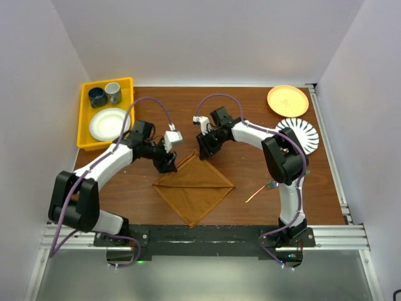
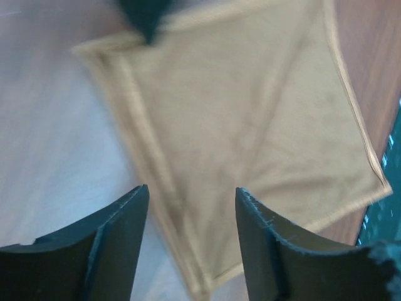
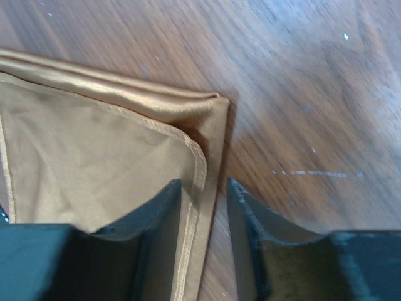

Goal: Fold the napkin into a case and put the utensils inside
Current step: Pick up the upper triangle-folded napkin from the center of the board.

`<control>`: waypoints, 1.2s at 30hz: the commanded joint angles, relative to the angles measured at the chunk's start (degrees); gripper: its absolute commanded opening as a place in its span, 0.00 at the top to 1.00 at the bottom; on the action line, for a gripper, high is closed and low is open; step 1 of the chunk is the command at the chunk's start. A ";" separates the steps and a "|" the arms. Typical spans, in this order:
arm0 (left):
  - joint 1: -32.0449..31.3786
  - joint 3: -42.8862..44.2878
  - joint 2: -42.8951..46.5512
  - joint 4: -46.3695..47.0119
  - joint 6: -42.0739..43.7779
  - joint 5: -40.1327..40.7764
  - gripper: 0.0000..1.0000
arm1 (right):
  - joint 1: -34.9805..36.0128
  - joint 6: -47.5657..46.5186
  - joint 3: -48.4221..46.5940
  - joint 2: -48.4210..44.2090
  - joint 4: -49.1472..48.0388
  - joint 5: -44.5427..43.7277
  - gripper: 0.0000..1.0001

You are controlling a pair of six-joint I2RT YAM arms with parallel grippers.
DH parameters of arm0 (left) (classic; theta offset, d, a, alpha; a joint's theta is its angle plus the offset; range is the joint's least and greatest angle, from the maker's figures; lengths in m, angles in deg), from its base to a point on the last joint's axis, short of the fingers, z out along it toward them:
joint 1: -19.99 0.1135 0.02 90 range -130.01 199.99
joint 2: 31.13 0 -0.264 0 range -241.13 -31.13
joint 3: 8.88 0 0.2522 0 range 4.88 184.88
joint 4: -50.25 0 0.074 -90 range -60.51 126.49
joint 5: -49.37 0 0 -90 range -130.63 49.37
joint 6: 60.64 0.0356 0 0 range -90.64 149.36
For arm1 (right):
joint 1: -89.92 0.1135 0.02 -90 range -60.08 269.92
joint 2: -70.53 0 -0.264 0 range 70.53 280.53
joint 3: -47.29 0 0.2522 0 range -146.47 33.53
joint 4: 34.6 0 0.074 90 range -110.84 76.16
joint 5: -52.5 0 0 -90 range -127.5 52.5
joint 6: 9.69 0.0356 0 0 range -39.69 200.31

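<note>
The rust-brown napkin (image 1: 194, 188) lies folded in a diamond shape on the wooden table, with creases across it (image 2: 250, 125). My left gripper (image 1: 167, 164) hovers over its upper-left edge. Its jaws (image 2: 191, 191) stand open and hold nothing. At the napkin's top corner is my right gripper (image 1: 205, 150). Its jaws (image 3: 203, 183) are a little apart and straddle the doubled hem (image 3: 200, 157), which lies flat and unpinched. A thin copper-green utensil (image 1: 255, 194) rests right of the napkin, with more beside the right arm (image 1: 272, 184).
A yellow tray (image 1: 85, 119) at the back left holds two mugs and a white plate. An orange plate (image 1: 287, 100) and a striped plate (image 1: 304, 135) sit at the back right. The right gripper's dark tip (image 2: 144, 19) shows in the left wrist view.
</note>
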 commanded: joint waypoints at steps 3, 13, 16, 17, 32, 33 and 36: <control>9.07 6.77 -7.89 7.25 -10.29 -9.07 0.30 | 0.13 1.30 -2.69 1.56 -1.84 6.38 0.71; 9.25 8.18 -17.13 23.95 -17.51 -10.39 0.15 | 0.05 1.30 -2.87 -0.81 -2.54 8.15 1.00; 9.34 8.80 -20.03 25.54 -16.90 -13.55 0.13 | 0.14 1.12 -1.99 -1.95 -3.42 8.76 1.00; 9.34 9.15 -20.73 25.63 -16.46 -14.69 0.13 | 0.14 1.04 -1.72 -2.30 -3.68 9.03 1.00; 9.25 19.42 -33.13 11.06 -3.46 -26.73 0.09 | 2.33 -3.80 0.47 -6.70 -4.04 9.38 1.00; 9.25 20.04 -34.09 7.74 -1.27 -27.53 0.10 | 2.51 -4.06 0.56 -6.70 -3.95 9.21 1.00; 9.16 22.24 -35.94 1.67 2.86 -29.99 0.14 | 2.95 -4.33 0.74 -6.88 -3.86 8.94 1.00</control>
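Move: The napkin's far corner is about 3 cm ahead of my right hand, 4 cm to its left and about 1 cm below. The napkin's right corner lies some 12 cm back and 11 cm to the right of that hand, also at table level. From my left hand, the far corner is roughly 10 cm ahead, 10 cm to the right and 7 cm below. The napkin's left corner is around 4 cm back and 5 cm to the left, equally low. I shut my right fingers on the napkin's edge just short of its far corner, then lift the pinched cloth about 4 cm while easing left and slightly back. Meanwhile my left hand swings some 10 cm forward, then sinks about 4 cm towards that corner. Its fingers open wider and tip some 20 degrees flatter to the right, ending either side of the corner without closing. ##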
